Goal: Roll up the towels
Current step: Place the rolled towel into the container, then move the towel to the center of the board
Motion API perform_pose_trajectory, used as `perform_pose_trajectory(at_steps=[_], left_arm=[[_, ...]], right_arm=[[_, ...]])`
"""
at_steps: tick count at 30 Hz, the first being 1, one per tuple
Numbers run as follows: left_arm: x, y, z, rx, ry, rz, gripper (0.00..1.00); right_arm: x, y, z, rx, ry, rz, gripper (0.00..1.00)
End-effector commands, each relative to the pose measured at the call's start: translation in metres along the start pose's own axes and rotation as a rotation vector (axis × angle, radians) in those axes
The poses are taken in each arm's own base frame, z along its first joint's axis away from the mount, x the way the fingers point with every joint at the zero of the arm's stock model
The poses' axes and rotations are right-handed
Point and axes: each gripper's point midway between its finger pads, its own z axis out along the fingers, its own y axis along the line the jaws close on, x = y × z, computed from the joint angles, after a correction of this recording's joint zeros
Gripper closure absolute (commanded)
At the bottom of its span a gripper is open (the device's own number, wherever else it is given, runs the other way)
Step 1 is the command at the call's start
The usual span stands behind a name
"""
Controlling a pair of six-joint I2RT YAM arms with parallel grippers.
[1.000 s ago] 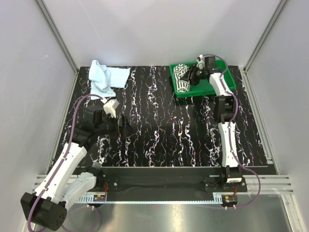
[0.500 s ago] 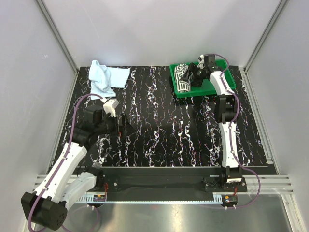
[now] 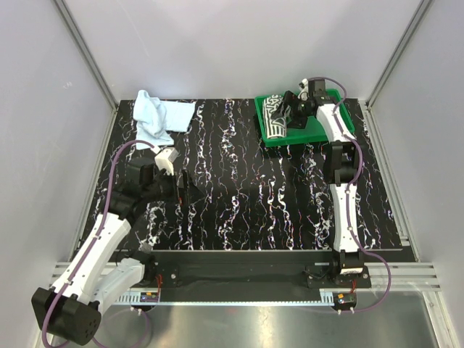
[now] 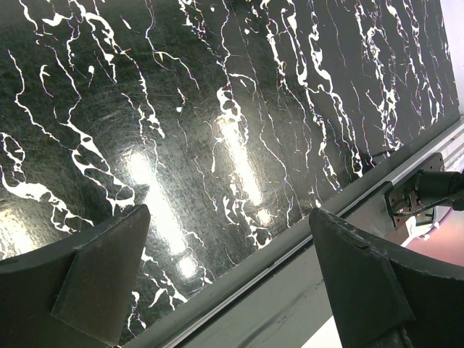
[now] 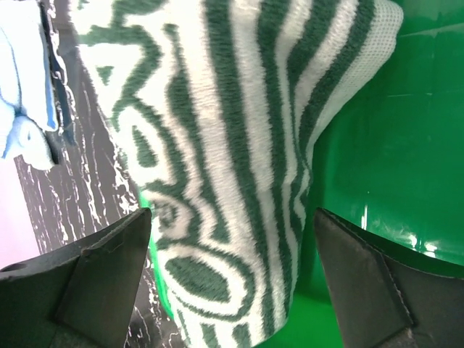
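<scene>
The green-and-white striped towel lies rolled up in the left part of the green tray. My right gripper hangs just over it, open. In the right wrist view its fingers stand wide on either side of the striped towel, with a gap on both sides of my right gripper. The pale blue towel lies crumpled at the back left of the table, and its edge shows as the blue towel. My left gripper hovers open and empty over the mat, the left gripper holding nothing.
The black, white-veined mat covers the table between the arms. White walls close in the back and both sides. The tray floor shows bare to the right of the roll. A metal rail runs along the near edge.
My right gripper has opened and let go of the striped towel, which stays rolled in the tray; the wrist rose slightly toward the back. The left arm has not moved.
</scene>
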Motion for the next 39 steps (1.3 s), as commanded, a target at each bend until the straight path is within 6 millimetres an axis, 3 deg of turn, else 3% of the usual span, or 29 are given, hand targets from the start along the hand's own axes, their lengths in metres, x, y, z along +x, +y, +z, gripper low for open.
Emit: perform_pose_trajectory(at_steps=[1, 8, 14, 17, 18, 19, 20, 21, 23, 24, 25, 26, 27, 28, 29, 31, 32, 33, 34, 35, 37, 38, 39], left_arm=[[-0.006, 0.003, 0.003, -0.006, -0.026, 0.008, 0.01], [-0.006, 0.004, 0.003, -0.008, -0.028, 0.007, 0.01], [-0.006, 0.007, 0.003, -0.028, -0.029, 0.004, 0.01], [-0.007, 0.009, 0.002, -0.041, -0.035, 0.003, 0.01], [-0.008, 0.013, 0.002, -0.06, -0.04, 0.001, 0.01], [-0.009, 0.016, 0.002, -0.078, -0.047, -0.002, 0.01], [-0.01, 0.02, 0.002, -0.102, -0.053, -0.012, 0.01], [-0.013, 0.032, 0.003, -0.168, -0.067, -0.028, 0.01], [-0.021, 0.042, 0.004, -0.231, -0.085, -0.061, 0.01], [-0.026, 0.049, 0.005, -0.278, -0.097, -0.093, 0.01], [-0.037, 0.053, 0.009, -0.308, -0.096, -0.106, 0.01], [-0.043, 0.058, 0.011, -0.345, -0.103, -0.133, 0.01], [-0.055, 0.07, 0.009, -0.425, -0.134, -0.14, 0.01], [-0.072, 0.076, 0.012, -0.469, -0.157, -0.144, 0.01], [-0.083, 0.081, 0.012, -0.508, -0.179, -0.16, 0.01], [-0.099, 0.102, 0.02, -0.613, -0.185, -0.164, 0.01], [-0.124, 0.1, 0.016, -0.634, -0.237, -0.164, 0.01], [-0.132, 0.11, 0.015, -0.689, -0.248, -0.169, 0.01], [-0.142, 0.121, 0.015, -0.727, -0.257, -0.18, 0.01], [-0.156, 0.133, 0.022, -0.767, -0.265, -0.2, 0.01], [-0.169, 0.153, 0.029, -0.783, -0.262, -0.252, 0.01], [-0.165, 0.168, 0.046, -0.798, -0.219, -0.277, 0.01], [-0.182, 0.17, 0.047, -0.8, -0.244, -0.281, 0.01]], right_arm=[[-0.03, 0.041, -0.044, -0.028, -0.093, -0.073, 0.0], [-0.039, 0.053, -0.061, -0.023, -0.125, -0.093, 0.0], [-0.051, 0.051, -0.093, 0.091, -0.182, -0.139, 0.0], [-0.05, 0.046, -0.121, 0.198, -0.217, -0.157, 0.0], [-0.061, 0.065, -0.149, 0.197, -0.292, -0.181, 0.0], [-0.048, 0.056, -0.148, 0.215, -0.27, -0.163, 0.0], [-0.045, 0.061, -0.158, 0.209, -0.282, -0.156, 0.0], [-0.05, 0.084, -0.185, 0.177, -0.342, -0.175, 0.0], [-0.025, 0.082, -0.191, 0.167, -0.314, -0.145, 0.0], [-0.025, 0.106, -0.218, 0.119, -0.376, -0.152, 0.0], [-0.002, 0.096, -0.212, 0.126, -0.334, -0.121, 0.0], [0.005, 0.104, -0.218, 0.094, -0.349, -0.11, 0.0], [0.01, 0.121, -0.243, 0.061, -0.396, -0.12, 0.0], [0.036, 0.115, -0.235, 0.063, -0.352, -0.099, 0.0], [0.043, 0.131, -0.255, 0.02, -0.39, -0.108, 0.0], [0.076, 0.126, -0.249, 0.021, -0.34, -0.085, 0.0], [0.091, 0.138, -0.258, -0.008, -0.342, -0.088, 0.0], [0.102, 0.14, -0.259, -0.017, -0.329, -0.084, 0.0], [0.122, 0.131, -0.253, -0.003, -0.29, -0.066, 0.0], [0.137, 0.142, -0.261, -0.033, -0.286, -0.07, 0.0], [0.166, 0.133, -0.258, -0.027, -0.239, -0.047, 0.01], [0.177, 0.133, -0.26, -0.035, -0.225, -0.03, 0.01], [0.186, 0.139, -0.272, -0.064, -0.237, -0.039, 0.01]])
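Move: My open right hand is already loose above the rolled towel, whose middle is some 4 cm below and 2 cm to its left. The green container's middle is level with that hand, about 9 cm to its right and 6 cm below. From my left hand, empty and open, the light blue towel lies roughly 38 cm ahead, 18 cm to the left and 16 cm below. I lift my open right hand straight up off the rolled towel, then sweep it back about 28 cm while still climbing, out past the container's near edge, sinking slightly at the end. After a pause my left hand, fingers wide, dips a little and swings some 19 cm forward and 9 cm left towards the light blue towel, turning about 40 degrees counter-clockwise. ##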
